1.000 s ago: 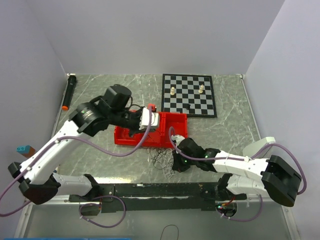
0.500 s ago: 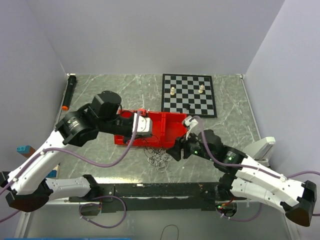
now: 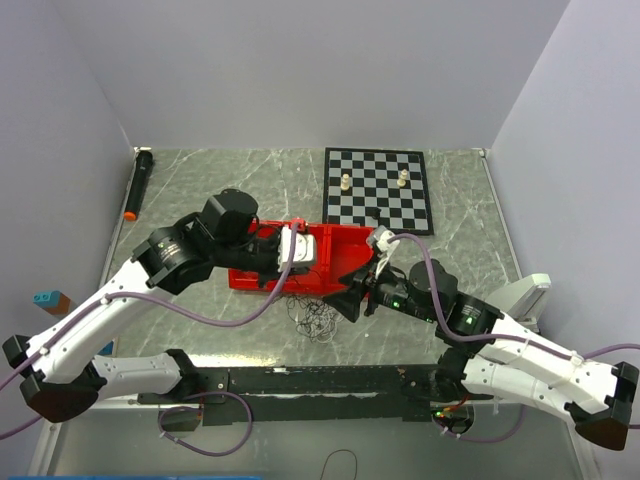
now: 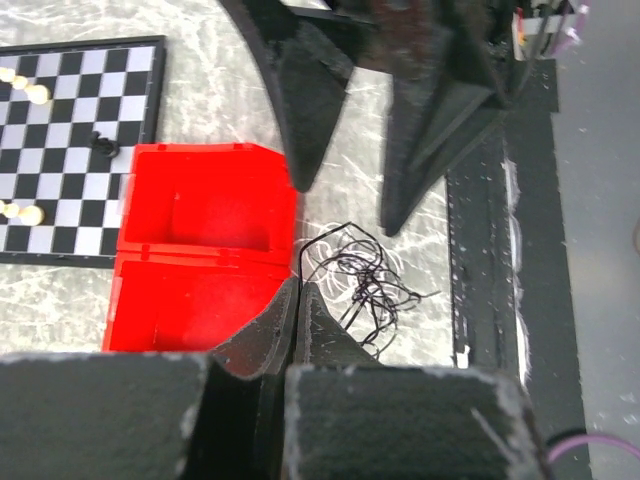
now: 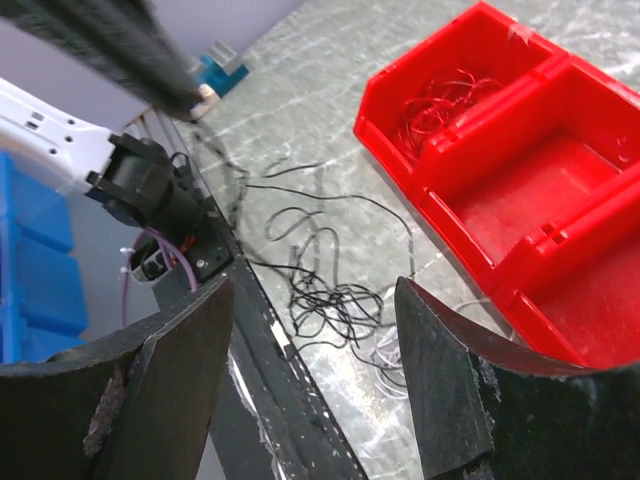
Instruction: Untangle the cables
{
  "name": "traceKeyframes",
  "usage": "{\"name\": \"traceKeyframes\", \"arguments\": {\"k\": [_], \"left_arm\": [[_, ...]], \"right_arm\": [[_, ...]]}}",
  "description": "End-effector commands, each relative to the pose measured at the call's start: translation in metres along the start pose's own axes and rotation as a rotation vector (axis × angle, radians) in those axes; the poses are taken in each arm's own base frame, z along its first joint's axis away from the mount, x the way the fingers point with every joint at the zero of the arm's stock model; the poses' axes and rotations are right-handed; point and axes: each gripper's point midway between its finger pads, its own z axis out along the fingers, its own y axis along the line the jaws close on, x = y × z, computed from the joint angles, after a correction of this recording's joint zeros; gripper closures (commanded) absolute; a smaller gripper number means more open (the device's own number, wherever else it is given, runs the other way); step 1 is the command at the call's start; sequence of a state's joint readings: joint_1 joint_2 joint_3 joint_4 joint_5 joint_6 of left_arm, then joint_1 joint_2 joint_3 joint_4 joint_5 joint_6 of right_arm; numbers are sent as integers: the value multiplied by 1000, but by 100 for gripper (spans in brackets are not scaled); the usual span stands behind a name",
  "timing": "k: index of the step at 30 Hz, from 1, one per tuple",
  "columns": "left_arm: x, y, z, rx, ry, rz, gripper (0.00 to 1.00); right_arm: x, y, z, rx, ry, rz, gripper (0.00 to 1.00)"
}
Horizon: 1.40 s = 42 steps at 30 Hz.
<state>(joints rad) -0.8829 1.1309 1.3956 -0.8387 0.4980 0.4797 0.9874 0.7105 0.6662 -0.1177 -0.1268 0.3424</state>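
The cables (image 3: 315, 318) lie as a loose black and white tangle on the marble table just in front of the red bin (image 3: 345, 250). In the right wrist view the black cables (image 5: 335, 300) sit between and below my open right gripper (image 5: 315, 300), clear of both fingers, with white cables (image 5: 395, 368) beside them and red cables (image 5: 440, 100) in one bin compartment. My right gripper (image 3: 353, 300) hovers just right of the tangle. My left gripper (image 4: 297, 287) is shut above the bin's near edge (image 4: 200, 300), beside the black cables (image 4: 365, 280); it holds a black cable.
A chessboard (image 3: 378, 190) with a few pieces lies behind the bin. A black marker (image 3: 138, 185) rests along the left wall, and a blue and brown block (image 3: 45, 298) sits at the left edge. The black mounting rail (image 3: 320, 380) runs close in front of the tangle.
My right gripper has opened and lifted off the tangle. My left gripper swung left over the bin, then back right, staying shut.
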Motion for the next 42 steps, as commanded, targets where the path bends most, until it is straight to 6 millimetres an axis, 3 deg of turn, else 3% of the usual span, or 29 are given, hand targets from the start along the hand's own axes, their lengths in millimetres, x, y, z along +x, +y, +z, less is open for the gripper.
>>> {"name": "traceKeyframes", "arguments": {"k": [1,8,14,21,25,32,42], "left_arm": [[-8,15,6,-68,-25,-12,99],[0,18,10,-83,-10,-19,99],[-11,17,9,-65,-33,-35,99],[-30,14,2,-47,-76,-44,99],[-61,9,-11,-8,-145,-48,99],[-116,4,-35,35,-271,-54,99],[-210,29,-94,-107,-482,97,99]], "right_arm": [[-20,13,-4,-48,-88,-26,28],[-25,11,-10,-39,-133,-8,28],[-14,-8,15,60,-80,10,33],[-15,-27,39,179,-105,6,47],[2,-44,54,265,-83,22,53],[28,-48,66,255,-42,79,53],[86,-59,49,268,77,144,51]]}}
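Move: The right hand, open, hangs above the black-and-white cable tangle, which lies about 5 cm to its left, 1 cm ahead and some 24 cm below. The red box's middle is roughly 16 cm ahead, 8 cm left and 23 cm down. The left hand already holds the black cable, with the tangle about 4 cm to its right, level fore-and-aft and 30 cm below; the box stands 15 cm ahead, 1 cm right and 29 cm down. The right hand hovers briefly, then goes down about 9 cm towards the tangle, forward and somewhat left, turning roughly 15 degrees clockwise as its fingers narrow from wide to about half open beside the hanging black strands, without shutting. The left hand, fingers still shut on the black cable, first eases slightly forward, then climbs quickly some 17 cm away from the tangle, its right-pointing fingertips tilting up about 20 degrees, with a small shift right. ##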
